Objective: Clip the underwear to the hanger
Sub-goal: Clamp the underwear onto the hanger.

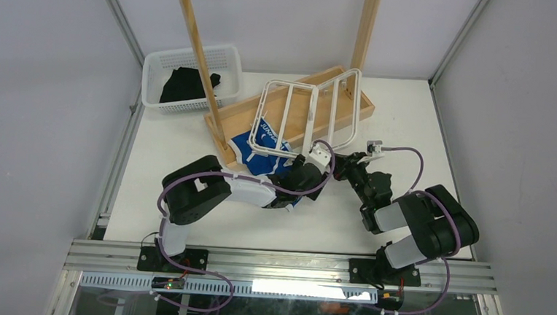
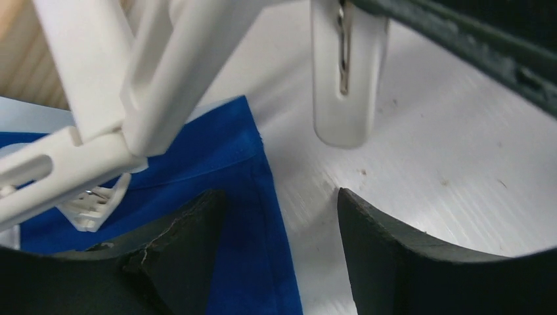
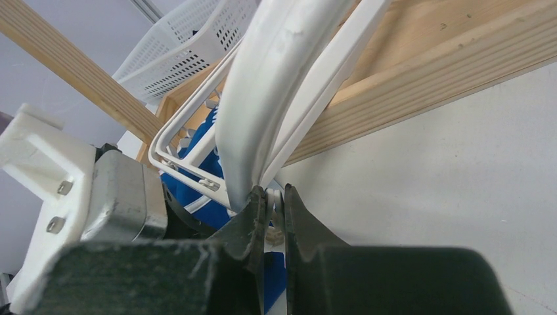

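The blue underwear [image 1: 260, 155] lies on the white table, partly under the near end of the white hanger [image 1: 302, 109], which leans on the wooden base. My left gripper [image 2: 279, 193] is open and low over the table. Its left finger rests over the underwear's [image 2: 243, 170] edge and its right finger over bare table, with the hem between them, not pinched. A dangling white clip [image 2: 345, 72] hangs just ahead. My right gripper [image 3: 274, 193] is shut on a thin white clip at the hanger's [image 3: 276, 79] near corner, with blue cloth [image 3: 197, 190] behind it.
A tall wooden rack [image 1: 198, 50] stands on a wooden base [image 1: 359, 108] at the back. A white basket [image 1: 157, 70] holding a black garment [image 1: 185, 84] sits at the back left. Both arms crowd together near the table's middle [image 1: 318, 171].
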Available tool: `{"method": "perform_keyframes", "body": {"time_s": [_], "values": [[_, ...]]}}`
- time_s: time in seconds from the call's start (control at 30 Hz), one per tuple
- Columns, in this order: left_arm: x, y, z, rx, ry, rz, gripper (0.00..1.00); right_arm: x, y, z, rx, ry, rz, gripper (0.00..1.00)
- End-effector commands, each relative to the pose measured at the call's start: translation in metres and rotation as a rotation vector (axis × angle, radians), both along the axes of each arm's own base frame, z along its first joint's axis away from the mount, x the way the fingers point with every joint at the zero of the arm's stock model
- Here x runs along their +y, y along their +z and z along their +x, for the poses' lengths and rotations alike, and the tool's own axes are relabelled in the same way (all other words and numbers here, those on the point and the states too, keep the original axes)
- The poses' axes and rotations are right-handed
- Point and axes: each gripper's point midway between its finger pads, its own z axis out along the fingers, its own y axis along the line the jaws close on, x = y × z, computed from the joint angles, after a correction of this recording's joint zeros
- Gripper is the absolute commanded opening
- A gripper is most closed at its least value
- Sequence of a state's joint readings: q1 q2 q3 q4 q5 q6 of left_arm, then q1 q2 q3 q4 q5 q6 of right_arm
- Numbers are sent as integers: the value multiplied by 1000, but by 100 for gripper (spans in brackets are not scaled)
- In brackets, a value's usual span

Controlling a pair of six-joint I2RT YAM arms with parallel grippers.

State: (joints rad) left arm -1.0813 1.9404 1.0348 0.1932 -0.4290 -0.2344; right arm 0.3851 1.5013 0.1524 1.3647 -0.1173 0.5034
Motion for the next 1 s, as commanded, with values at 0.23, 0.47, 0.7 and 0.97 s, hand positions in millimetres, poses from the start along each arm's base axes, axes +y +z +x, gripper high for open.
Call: {"method": "perform_keyframes", "body": {"time_s": [0.23, 0.47, 0.7, 0.97], "values": [[40, -24, 8, -81, 133, 221, 25, 4, 26, 7, -87, 2, 44, 0], [35, -19, -24, 6, 1, 157, 0, 4, 28, 6, -92, 3, 48, 0], [2, 16, -75, 55, -223, 14, 0, 4, 29, 4, -91, 3, 53, 0], [-7, 34, -120, 101, -382, -57, 0, 3, 28, 3, -87, 0, 55, 0]]}}
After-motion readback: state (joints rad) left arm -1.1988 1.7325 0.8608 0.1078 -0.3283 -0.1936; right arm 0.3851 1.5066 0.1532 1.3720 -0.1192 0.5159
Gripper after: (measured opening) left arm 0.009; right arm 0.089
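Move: The left hand's open fingers are at the underwear's right side edge, just below the waistband; the spot they will pinch lies about 2 cm ahead, 2 cm left and 1 cm lower. A hanger clip hangs some 2 cm ahead and 3 cm above this hand. From the right hand, which already grips the hanger, the underwear edge lies about 4 cm left, 3 cm back and 10 cm below. The left hand eases forward-left, pinches the underwear's side edge, then draws it back about 10 cm, turning clockwise. ##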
